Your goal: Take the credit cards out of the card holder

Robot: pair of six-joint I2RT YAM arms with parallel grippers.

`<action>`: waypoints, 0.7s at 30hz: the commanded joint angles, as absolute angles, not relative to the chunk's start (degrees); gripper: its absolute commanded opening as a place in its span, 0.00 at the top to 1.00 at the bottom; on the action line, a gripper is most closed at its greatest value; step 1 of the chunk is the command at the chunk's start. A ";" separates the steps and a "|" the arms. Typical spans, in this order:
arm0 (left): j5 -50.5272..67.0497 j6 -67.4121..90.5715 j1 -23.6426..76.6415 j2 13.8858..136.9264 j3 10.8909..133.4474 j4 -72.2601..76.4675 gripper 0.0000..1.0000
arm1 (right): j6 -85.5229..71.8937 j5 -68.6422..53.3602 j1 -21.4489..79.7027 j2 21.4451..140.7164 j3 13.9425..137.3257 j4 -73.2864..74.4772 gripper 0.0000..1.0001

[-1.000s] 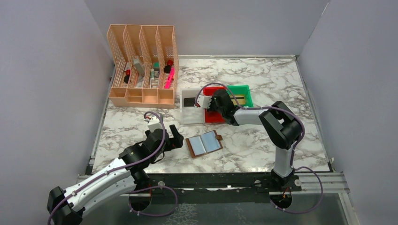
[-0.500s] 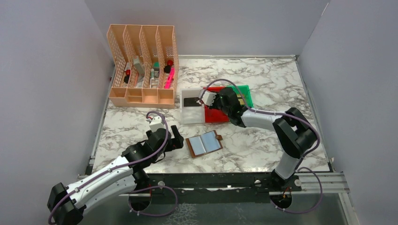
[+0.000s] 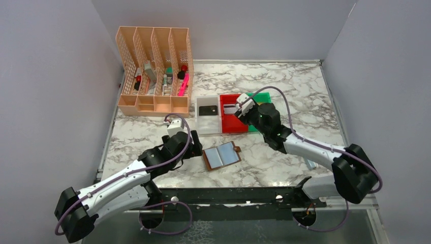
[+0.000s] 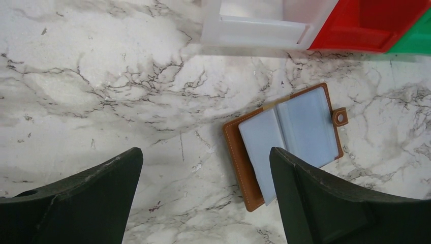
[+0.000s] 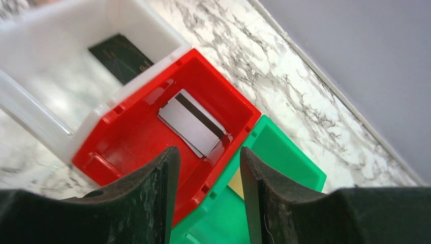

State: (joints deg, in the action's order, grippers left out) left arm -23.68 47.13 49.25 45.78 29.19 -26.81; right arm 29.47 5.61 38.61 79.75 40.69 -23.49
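The brown card holder (image 3: 221, 155) (image 4: 300, 137) lies open on the marble, its pale blue pockets facing up and the snap tab to its right. My left gripper (image 3: 194, 149) (image 4: 204, 152) hovers open just left of it, and the right finger overlaps its near corner in the wrist view. My right gripper (image 3: 252, 116) (image 5: 209, 151) is open above the red and green bins, holding nothing. A silvery credit card (image 5: 193, 122) (image 3: 229, 108) rests in the red bin (image 5: 127, 142). A black card (image 5: 119, 56) (image 3: 208, 110) lies in the white bin (image 3: 208, 126). A gold card (image 5: 235, 184) shows in the green bin (image 5: 284, 162).
An orange file organizer (image 3: 154, 71) holding pens and markers stands at the back left. A small light-blue block (image 3: 310, 163) lies on the table by the right arm. Grey walls enclose the table on three sides.
My right gripper has opened and drawn back to the right, leaving the silvery card in the red bin. My left arm has barely moved, still beside the card holder.
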 commanded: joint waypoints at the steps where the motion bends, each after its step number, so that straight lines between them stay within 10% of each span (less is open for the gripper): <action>1: -27.64 45.57 49.41 48.41 33.32 -27.60 0.01 | 7.68 7.95 38.49 70.08 37.99 -22.98 0.44; 21: -48.41 31.57 49.38 42.90 50.65 -34.19 0.01 | -17.71 10.48 38.45 33.76 31.47 3.32 0.04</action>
State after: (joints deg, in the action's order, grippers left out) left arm -43.68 36.56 49.25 46.50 48.97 -32.99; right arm -16.56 5.48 38.54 35.38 31.92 -0.05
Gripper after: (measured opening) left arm 0.988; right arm 0.951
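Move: The card holder lies open about 12 cm to my left hand's right, 3 cm ahead and 10 cm below; the white tray is some 20 cm ahead and 6 cm right of that hand. From my right hand, the silver cards in the red tray are roughly 8 cm ahead, 3 cm left and 15 cm down, the green tray about 7 cm ahead and 10 cm right, and the card holder 13 cm back and 7 cm left. I draw my empty right hand back about 12 cm, up 9 cm and a little right, away from the red tray, rolling its left side up some 45 degrees, tipping the fingers down slightly and spreading them from half to nearly wide open. Meanwhile I lift my open left hand mostly straight up, easing forward and left, away from the card holder, its fingers tilting up. ##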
